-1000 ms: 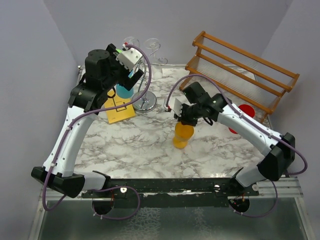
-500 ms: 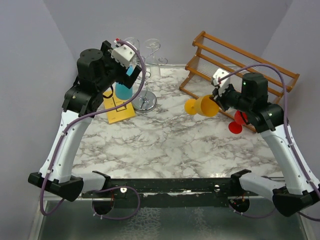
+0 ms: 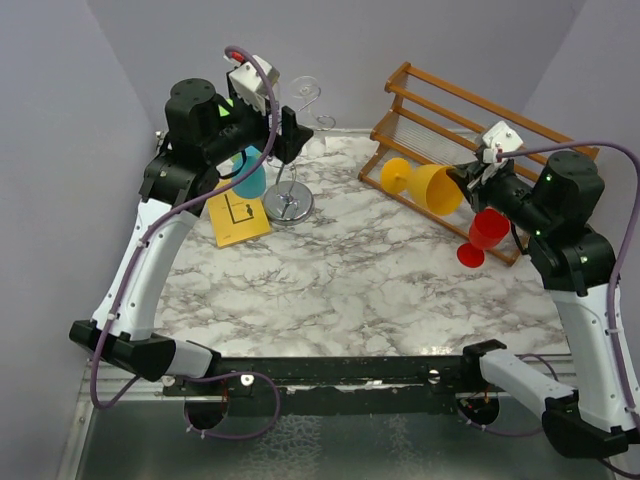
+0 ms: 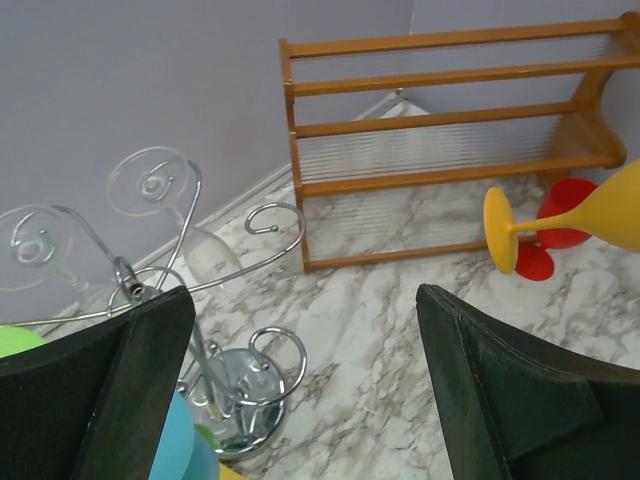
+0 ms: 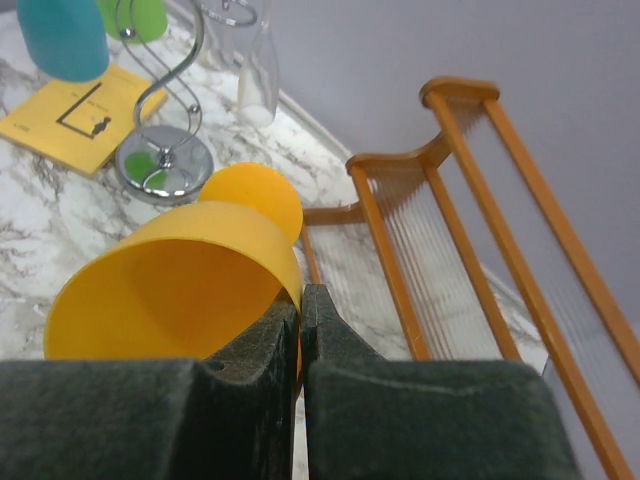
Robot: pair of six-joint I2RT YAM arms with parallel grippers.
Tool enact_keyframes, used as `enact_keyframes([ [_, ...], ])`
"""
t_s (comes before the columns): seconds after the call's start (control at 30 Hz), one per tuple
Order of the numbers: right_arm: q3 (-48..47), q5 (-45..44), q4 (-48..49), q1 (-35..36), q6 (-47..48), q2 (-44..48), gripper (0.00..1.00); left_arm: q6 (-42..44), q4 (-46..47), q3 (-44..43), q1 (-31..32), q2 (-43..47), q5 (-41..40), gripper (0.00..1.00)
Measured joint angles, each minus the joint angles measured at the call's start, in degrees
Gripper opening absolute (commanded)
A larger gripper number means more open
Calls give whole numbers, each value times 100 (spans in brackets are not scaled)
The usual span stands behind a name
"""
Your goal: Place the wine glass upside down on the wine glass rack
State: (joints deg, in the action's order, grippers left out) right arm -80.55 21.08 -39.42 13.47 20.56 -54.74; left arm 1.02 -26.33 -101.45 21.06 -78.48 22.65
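Observation:
My right gripper (image 3: 466, 181) (image 5: 302, 295) is shut on the rim of a yellow wine glass (image 3: 430, 187) (image 5: 170, 290). It holds the glass on its side in the air, foot pointing left, in front of the wooden rack. The wine glass rack (image 3: 288, 203) (image 4: 235, 385) (image 5: 160, 175), a chrome stand, is at the back left. Hanging on it are a blue glass (image 3: 248, 178) (image 5: 62, 35), a green glass (image 5: 135, 15) and clear glasses (image 3: 305, 92) (image 4: 150, 182). My left gripper (image 3: 262, 145) (image 4: 300, 300) hovers open over the stand, holding nothing.
A brown wooden slatted rack (image 3: 480, 140) (image 4: 440, 130) fills the back right. A red wine glass (image 3: 484, 232) (image 4: 560, 215) stands in front of it, under my right arm. A yellow card (image 3: 237, 215) (image 5: 70, 115) lies left of the chrome base.
My right arm has lifted the yellow glass from the table's middle, swung it right and back toward the wooden rack and tipped it sideways. My left gripper has risen and turned over the stand.

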Motion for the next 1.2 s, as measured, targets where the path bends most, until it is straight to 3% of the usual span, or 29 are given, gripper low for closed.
enact_keyframes([
  [0.63,-857,337,675,0,-363,-446,1,-2098,979,387,4,-313,1023,79],
  [1.2,-1434,977,933,0,-1023,-1027,2,-2914,1493,376,382,-975,1440,72],
])
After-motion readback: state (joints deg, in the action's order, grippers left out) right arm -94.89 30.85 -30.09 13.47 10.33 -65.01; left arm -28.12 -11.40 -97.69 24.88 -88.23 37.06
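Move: The yellow glass hangs foot-first from the right fingers, its middle some 28 cm right of the left hand, 2 cm back and 13 cm below. Seen from the left hand, the metal rack stands 16 cm straight ahead, its middle 25 cm lower, with the blue glass 5 cm ahead, 7 cm left and 14 cm below. From the right hand, the left gripper is about 36 cm left, 8 cm ahead and 4 cm up; the red glass is 8 cm ahead, 10 cm right, 24 cm down. The yellow glass, still pinched at its rim by the right fingers, is raised about 9 cm and, as the rise slows, carried some 4 cm left and a little forward towards the left gripper, tilting slightly. The left hand comes right about 9 cm to meet its foot, sinking a little later on, tipping down and swinging clockwise as its fingers narrow to roughly three-quarters open. ##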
